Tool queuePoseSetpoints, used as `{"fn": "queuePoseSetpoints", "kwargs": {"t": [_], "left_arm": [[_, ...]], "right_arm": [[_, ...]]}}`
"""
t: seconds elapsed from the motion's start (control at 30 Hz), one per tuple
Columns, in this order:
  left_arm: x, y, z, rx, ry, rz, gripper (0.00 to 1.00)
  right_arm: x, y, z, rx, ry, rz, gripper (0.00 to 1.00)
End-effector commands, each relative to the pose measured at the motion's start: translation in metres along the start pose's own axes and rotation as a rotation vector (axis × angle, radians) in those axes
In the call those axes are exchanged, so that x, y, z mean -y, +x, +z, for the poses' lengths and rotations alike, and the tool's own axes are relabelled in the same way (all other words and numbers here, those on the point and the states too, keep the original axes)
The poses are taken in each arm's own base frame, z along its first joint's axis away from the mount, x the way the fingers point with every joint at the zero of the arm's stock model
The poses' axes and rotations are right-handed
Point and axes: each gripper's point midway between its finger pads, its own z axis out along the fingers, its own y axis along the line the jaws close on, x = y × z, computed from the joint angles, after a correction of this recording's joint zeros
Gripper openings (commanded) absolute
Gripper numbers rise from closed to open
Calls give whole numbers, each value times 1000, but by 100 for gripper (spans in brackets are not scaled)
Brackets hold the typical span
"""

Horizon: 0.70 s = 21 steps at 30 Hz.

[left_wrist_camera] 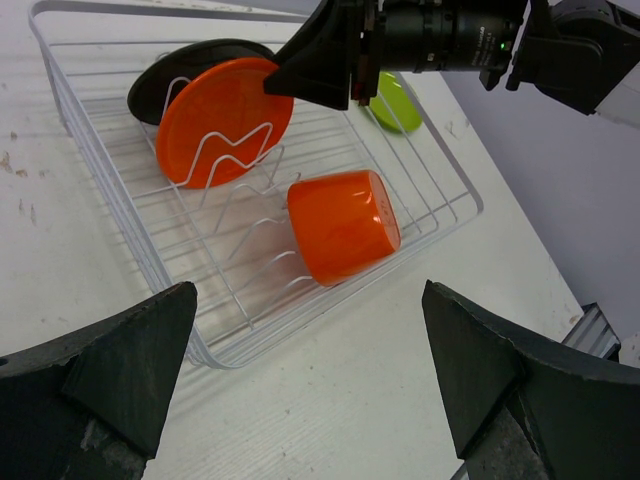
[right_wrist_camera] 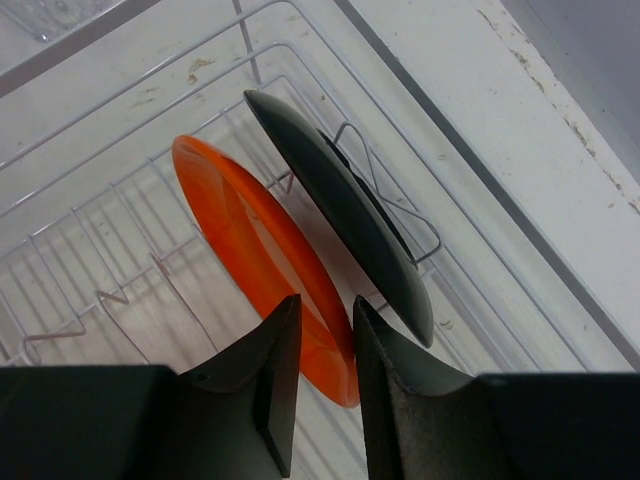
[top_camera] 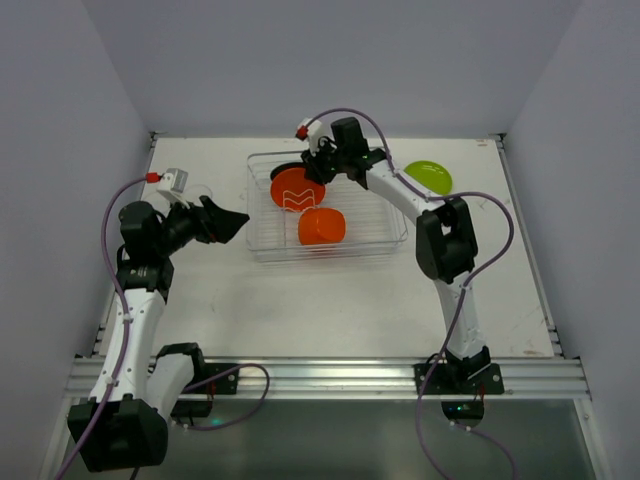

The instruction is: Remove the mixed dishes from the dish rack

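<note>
The clear wire dish rack point(top_camera: 262, 250) sits at mid-table. In it stand an orange plate point(top_camera: 297, 190) and, behind it, a black plate point(top_camera: 285, 170), both upright in the slots. An orange cup point(top_camera: 321, 227) lies on its side in the rack. A lime green plate point(top_camera: 428, 176) lies on the table right of the rack. My right gripper point(right_wrist_camera: 327, 310) is closing over the rim of the orange plate point(right_wrist_camera: 250, 240), beside the black plate point(right_wrist_camera: 350, 220). My left gripper point(left_wrist_camera: 310, 380) is open and empty, left of the rack, facing the orange cup point(left_wrist_camera: 345, 225).
A clear glass point(top_camera: 203, 190) stands faintly visible on the table behind my left gripper point(top_camera: 235, 222). Side walls close in the table on the left, right and back. The right arm point(left_wrist_camera: 450, 40) reaches over the rack's far side.
</note>
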Motion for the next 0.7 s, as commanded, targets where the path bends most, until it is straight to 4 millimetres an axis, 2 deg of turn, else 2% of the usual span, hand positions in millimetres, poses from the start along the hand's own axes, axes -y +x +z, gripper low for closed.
{"fn": "queuePoseSetpoints", "kwargs": {"t": [0.0, 0.17, 0.27, 0.3, 0.47, 0.67], "left_arm": [[4, -5, 1, 20, 24, 21, 100], [4, -5, 1, 20, 24, 21, 100], [4, -5, 1, 21, 22, 21, 100], [4, -5, 1, 21, 22, 21, 100], [4, -5, 1, 20, 24, 21, 100], [4, -5, 1, 20, 24, 21, 100]], "right_arm": [[1, -16, -1, 27, 8, -37, 29], [-3, -16, -2, 27, -13, -40, 26], [-5, -17, -1, 26, -16, -44, 13], [-5, -17, -1, 27, -16, -43, 1], [-4, -20, -4, 36, -8, -42, 0], [-1, -39, -17, 75, 22, -56, 0]]}}
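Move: The right hand already straddles the upper right rim of the standing orange plate, whose middle lies about 5 cm to its left, 1 cm back and 3 cm below. The black plate leans just beyond, some 7 cm left, 4 cm ahead and 4 cm below; the orange bowl lies about 10 cm straight back and 6 cm below. From the left hand, the orange plate is roughly 19 cm ahead, 13 cm right and 13 cm below. The right hand stays where it is at the orange plate's upper right rim, drifting no more than about half a centimetre, and shuts its fingers from roughly a third open until they pinch the thin rim between the pads. As they close, the wrist turns only slightly, by some 3 degrees, and the hand then keeps its pinch on the rim without lifting or pulling away. ##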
